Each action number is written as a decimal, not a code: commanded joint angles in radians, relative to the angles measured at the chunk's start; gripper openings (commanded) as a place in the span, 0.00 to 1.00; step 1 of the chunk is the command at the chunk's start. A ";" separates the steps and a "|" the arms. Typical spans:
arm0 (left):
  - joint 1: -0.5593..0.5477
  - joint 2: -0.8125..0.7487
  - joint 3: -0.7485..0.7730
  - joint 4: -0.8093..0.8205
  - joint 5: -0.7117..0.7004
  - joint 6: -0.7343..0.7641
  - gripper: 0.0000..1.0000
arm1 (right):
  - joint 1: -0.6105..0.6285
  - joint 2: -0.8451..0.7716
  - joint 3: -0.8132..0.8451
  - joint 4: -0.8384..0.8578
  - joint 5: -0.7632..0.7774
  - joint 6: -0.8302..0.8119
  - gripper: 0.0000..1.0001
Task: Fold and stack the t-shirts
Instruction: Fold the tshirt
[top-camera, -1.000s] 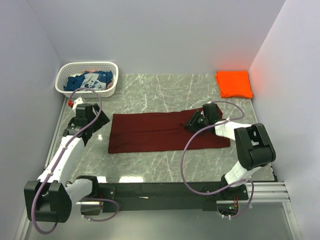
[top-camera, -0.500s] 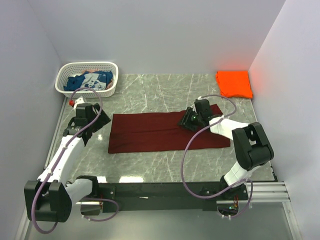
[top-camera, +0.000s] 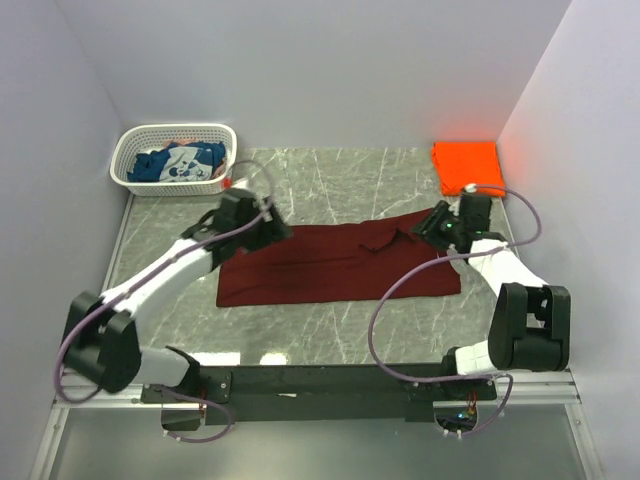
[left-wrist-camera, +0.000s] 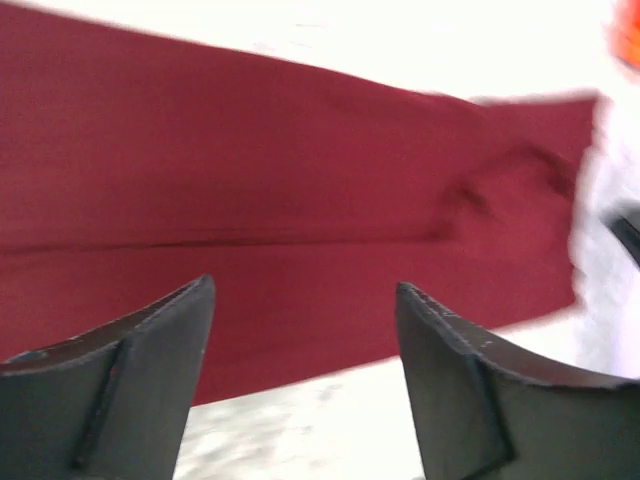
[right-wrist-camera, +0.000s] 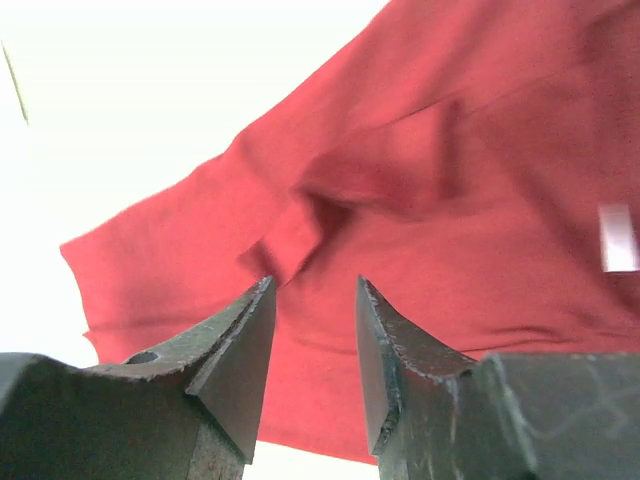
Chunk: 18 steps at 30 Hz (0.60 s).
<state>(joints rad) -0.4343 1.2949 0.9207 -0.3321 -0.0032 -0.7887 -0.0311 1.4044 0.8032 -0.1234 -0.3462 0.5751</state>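
Note:
The dark maroon t-shirt lies spread as a wide band across the middle of the table, with a wrinkle near its upper right corner. My left gripper hovers over the shirt's upper left edge, jaws open and empty; its wrist view shows the maroon t-shirt beyond the left gripper. My right gripper is at the shirt's upper right corner, jaws partly apart with nothing between them; the right gripper looks onto the creased maroon t-shirt. The orange t-shirt lies folded at the back right. The blue t-shirt sits in the basket.
A white lattice basket stands at the back left corner. The marble table is walled on the left, back and right. A black rail with both arm bases runs along the near edge.
My left arm swung right from the table's left edge to the shirt's upper left edge, its jaws narrowing slightly. My right gripper moved back right to the upper corner; the cloth there shifted and wrinkled.

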 joint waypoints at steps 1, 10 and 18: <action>-0.105 0.098 0.128 0.108 0.057 -0.072 0.76 | -0.081 0.005 -0.010 0.037 -0.099 0.006 0.44; -0.273 0.480 0.461 0.163 0.103 -0.113 0.79 | -0.196 0.131 -0.099 0.260 -0.263 0.203 0.48; -0.346 0.757 0.765 0.151 0.114 -0.043 0.74 | -0.210 0.225 -0.107 0.321 -0.283 0.246 0.49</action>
<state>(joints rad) -0.7547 2.0079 1.5787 -0.2062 0.0917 -0.8742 -0.2298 1.6138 0.7006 0.1150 -0.5930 0.7860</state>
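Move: The raised flap on the maroon t-shirt lies about 28 cm to the left hand's right, some 6 cm ahead of it and 12 cm below. From the right hand that flap is about 8 cm to the left, 4 cm ahead and 8 cm down. The shirt's far right corner lies some 11 cm ahead of the right hand and 6 cm to its right, the orange folded shirt about 24 cm ahead and 14 cm to the right. Towards the raised flap on the maroon shirt, the left hand sweeps fast to the right by some 24 cm, edging forward about 5 cm and turning about 20 degrees clockwise, fingers wide; it rises slightly, then sinks. The right hand first eases 4 cm further right, then comes down 5 cm close above the shirt, rolling its left side up, its half-open gap kept. No touch can be made out for either hand. ##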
